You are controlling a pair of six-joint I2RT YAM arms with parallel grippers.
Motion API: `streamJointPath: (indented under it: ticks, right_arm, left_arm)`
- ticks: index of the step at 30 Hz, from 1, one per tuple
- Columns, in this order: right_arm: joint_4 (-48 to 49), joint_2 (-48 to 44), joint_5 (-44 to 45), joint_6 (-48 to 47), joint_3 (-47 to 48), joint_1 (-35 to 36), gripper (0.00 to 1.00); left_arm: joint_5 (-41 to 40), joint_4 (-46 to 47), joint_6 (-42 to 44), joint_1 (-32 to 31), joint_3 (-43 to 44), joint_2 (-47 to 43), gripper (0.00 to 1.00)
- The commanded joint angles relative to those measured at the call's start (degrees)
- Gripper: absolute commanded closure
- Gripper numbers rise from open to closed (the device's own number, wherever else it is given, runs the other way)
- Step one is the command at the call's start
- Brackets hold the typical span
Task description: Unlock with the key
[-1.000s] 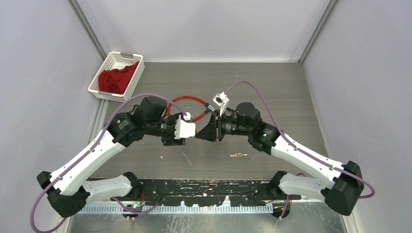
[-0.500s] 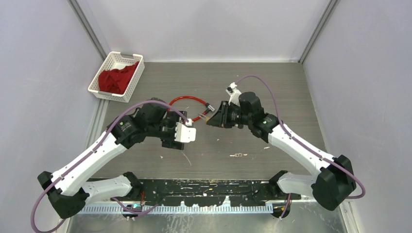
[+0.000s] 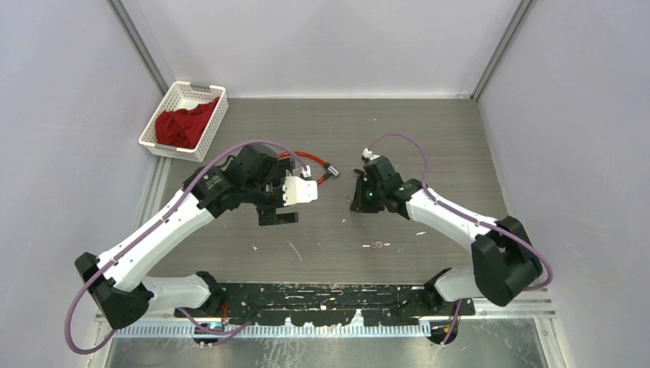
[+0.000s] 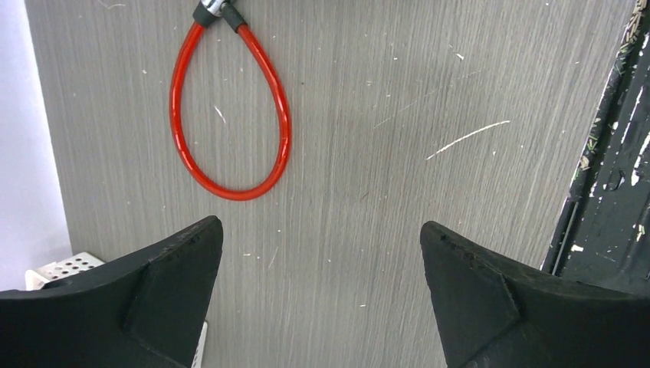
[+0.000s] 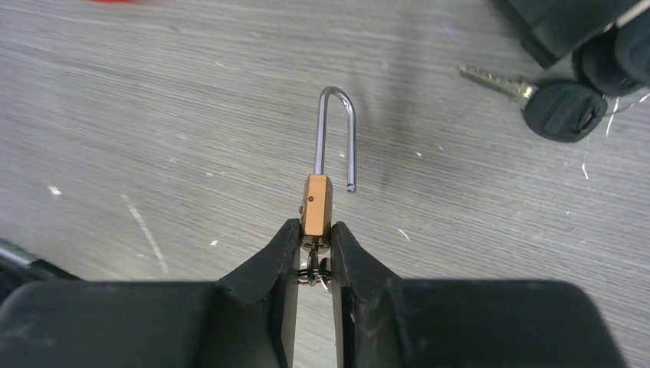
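Observation:
My right gripper is shut on the lower end of a small brass padlock, held low over the table. Its steel shackle stands open, one leg free of the body. A key on a small ring sits in the keyhole between my fingers. In the top view the right gripper is right of centre. My left gripper is open and empty above bare table, seen in the top view left of centre.
A red cable lock lies on the table beyond the left gripper, also in the top view. A black-headed key lies near its end. Small loose keys lie toward the front. A white basket with red cloth stands at back left.
The two grippers were tip to tip at the table's middle. They have drawn apart: the right one swung back and right with the padlock, the left one moved back with jaws open.

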Motion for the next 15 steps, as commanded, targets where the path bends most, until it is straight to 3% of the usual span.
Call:
streamJointPath:
  ticks: [1, 15]
  right_arm:
    - [4.8, 3.2, 1.7, -0.9, -1.4, -0.1, 0.99]
    - [12.6, 6.2, -7.9, 4.3, -7.6, -4.5, 0.99]
  left_arm:
    - [-1.3, 1.4, -1.1, 0.6, 0.0, -2.2, 0.01]
    - [0.2, 0.2, -2.8, 2.5, 0.5, -2.3, 0.01]
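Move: Some 9 cm below the right hand, about 2 cm ahead and 1 cm to its left, is the bare table where the brass padlock it holds is headed. The black keys lie about 6 cm ahead and 6 cm to that hand's right, the black padlock 9 cm ahead and 4 cm right, and the small keys 7 cm back and 5 cm right. From the left hand, the landing spot is about 18 cm right, 4 cm ahead and 23 cm below. Dropping almost straight down by about 5.5 cm, the right hand lowers the open brass padlock, shackle foremost, towards the bare table short of the black padlock and keys, then stops descending. Its fingers keep their pinch on the lock and tip slightly, some 5 degrees; the empty left hand eases away about 1.5 cm to the left, still wide open. ##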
